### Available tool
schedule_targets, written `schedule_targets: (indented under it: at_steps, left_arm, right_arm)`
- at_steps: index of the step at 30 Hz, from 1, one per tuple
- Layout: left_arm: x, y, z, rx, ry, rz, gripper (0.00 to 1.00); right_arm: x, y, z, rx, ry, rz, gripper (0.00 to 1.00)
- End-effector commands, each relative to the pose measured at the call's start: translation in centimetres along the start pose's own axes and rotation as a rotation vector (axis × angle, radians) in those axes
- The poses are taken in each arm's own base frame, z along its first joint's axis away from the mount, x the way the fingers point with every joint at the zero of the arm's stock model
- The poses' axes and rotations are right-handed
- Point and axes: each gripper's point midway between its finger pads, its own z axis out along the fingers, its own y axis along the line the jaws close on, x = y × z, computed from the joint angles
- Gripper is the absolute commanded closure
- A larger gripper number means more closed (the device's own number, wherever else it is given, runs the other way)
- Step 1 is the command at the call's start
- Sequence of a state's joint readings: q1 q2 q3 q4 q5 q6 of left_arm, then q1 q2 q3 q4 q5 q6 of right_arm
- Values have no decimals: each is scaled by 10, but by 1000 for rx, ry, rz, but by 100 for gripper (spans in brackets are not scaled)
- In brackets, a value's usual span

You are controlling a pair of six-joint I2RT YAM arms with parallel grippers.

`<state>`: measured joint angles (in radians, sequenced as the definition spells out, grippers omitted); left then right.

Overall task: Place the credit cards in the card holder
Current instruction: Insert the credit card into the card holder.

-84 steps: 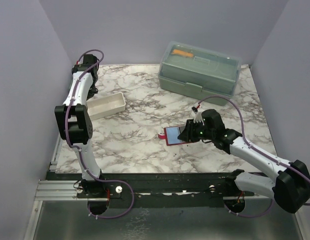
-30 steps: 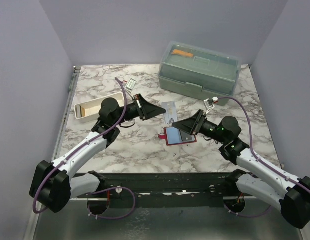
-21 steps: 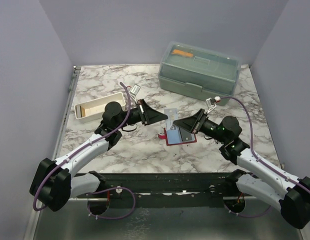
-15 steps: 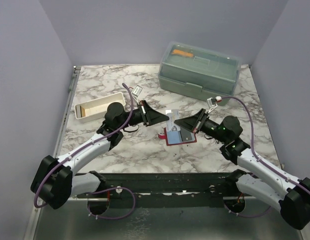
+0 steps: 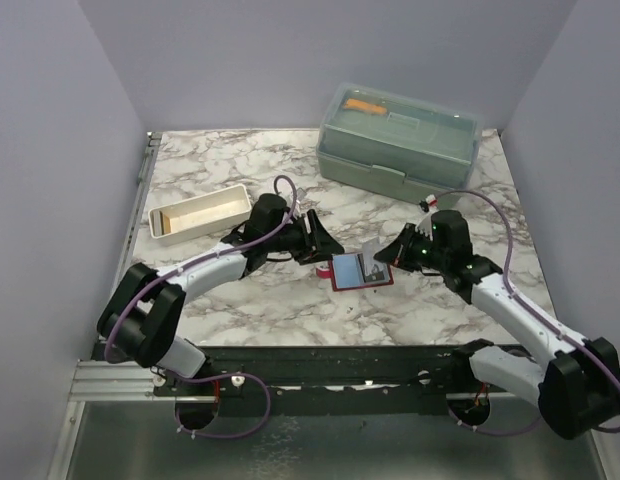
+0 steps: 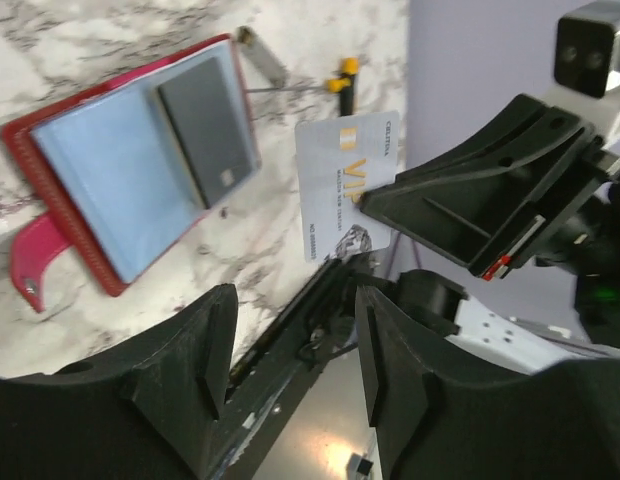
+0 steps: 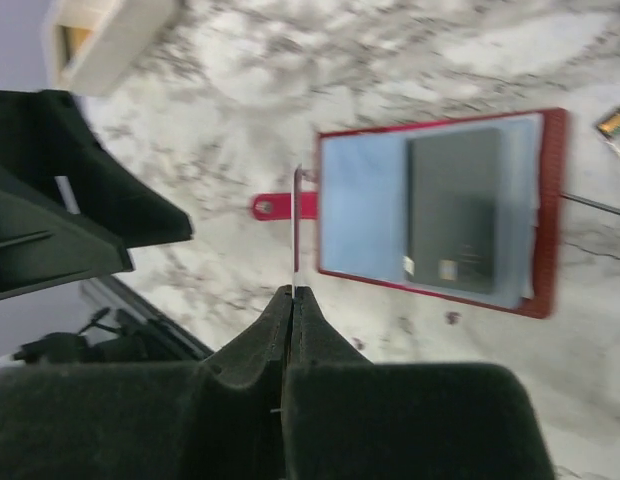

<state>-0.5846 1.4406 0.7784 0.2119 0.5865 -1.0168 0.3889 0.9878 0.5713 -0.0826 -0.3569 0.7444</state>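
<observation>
The card holder (image 5: 352, 273) lies open on the marble, red-edged with a grey-blue inner face and a dark card (image 6: 205, 130) in its pocket. My right gripper (image 5: 383, 255) is shut on a white credit card (image 6: 348, 185), holding it upright just above the holder's far edge. That credit card (image 7: 296, 225) shows edge-on in the right wrist view, pinched at the right gripper (image 7: 293, 292). The left gripper (image 5: 328, 249) stands open, empty, just left of the holder. In the left wrist view the left gripper (image 6: 297, 300) has daylight between its fingers.
A white tray (image 5: 200, 212) with a tan item inside lies at the back left. A pale-green lidded box (image 5: 400, 140) stands at the back right. The holder's red strap (image 6: 30, 262) sticks out toward the left arm.
The left gripper, which held the card, has opened and let go. The right gripper has shut on the card. The left gripper has come toward the card holder.
</observation>
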Motion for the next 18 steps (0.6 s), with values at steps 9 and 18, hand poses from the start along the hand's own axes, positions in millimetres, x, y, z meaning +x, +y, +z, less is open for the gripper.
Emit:
schedule_targets:
  at_steps: [9, 18]
  left_arm:
    - [33, 84, 38, -385, 174, -5, 44]
    - [23, 119, 35, -626, 145, 66, 40]
  right_arm:
    - [38, -54, 18, 83, 374, -50, 100]
    - [36, -72, 29, 66, 406, -17, 100]
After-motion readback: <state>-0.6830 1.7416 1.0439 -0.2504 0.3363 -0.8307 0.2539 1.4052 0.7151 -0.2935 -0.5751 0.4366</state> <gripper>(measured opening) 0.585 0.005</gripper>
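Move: The card holder lies open on the table. Its middle is about 3 cm ahead, 3 cm left and 14 cm below the right hand, which already grips the silver VIP card. The small metal connector lies 6 cm ahead and 5 cm right of this hand. From the left hand, open and empty, the holder's middle is about 4 cm ahead, 6 cm right and 15 cm below; the red strap is 4 cm ahead and 2 cm left. Down together over the open holder: the left hand sinks about 10 cm to the holder's left edge by the strap, its fingers staying open and steepening towards the table by some 25 degrees. The right hand drops about 8 cm, with a slight shift right, tipping its fingers more downward and turning a little counter-clockwise, and brings the still-pinched card low over the pocket area by the dark card. ##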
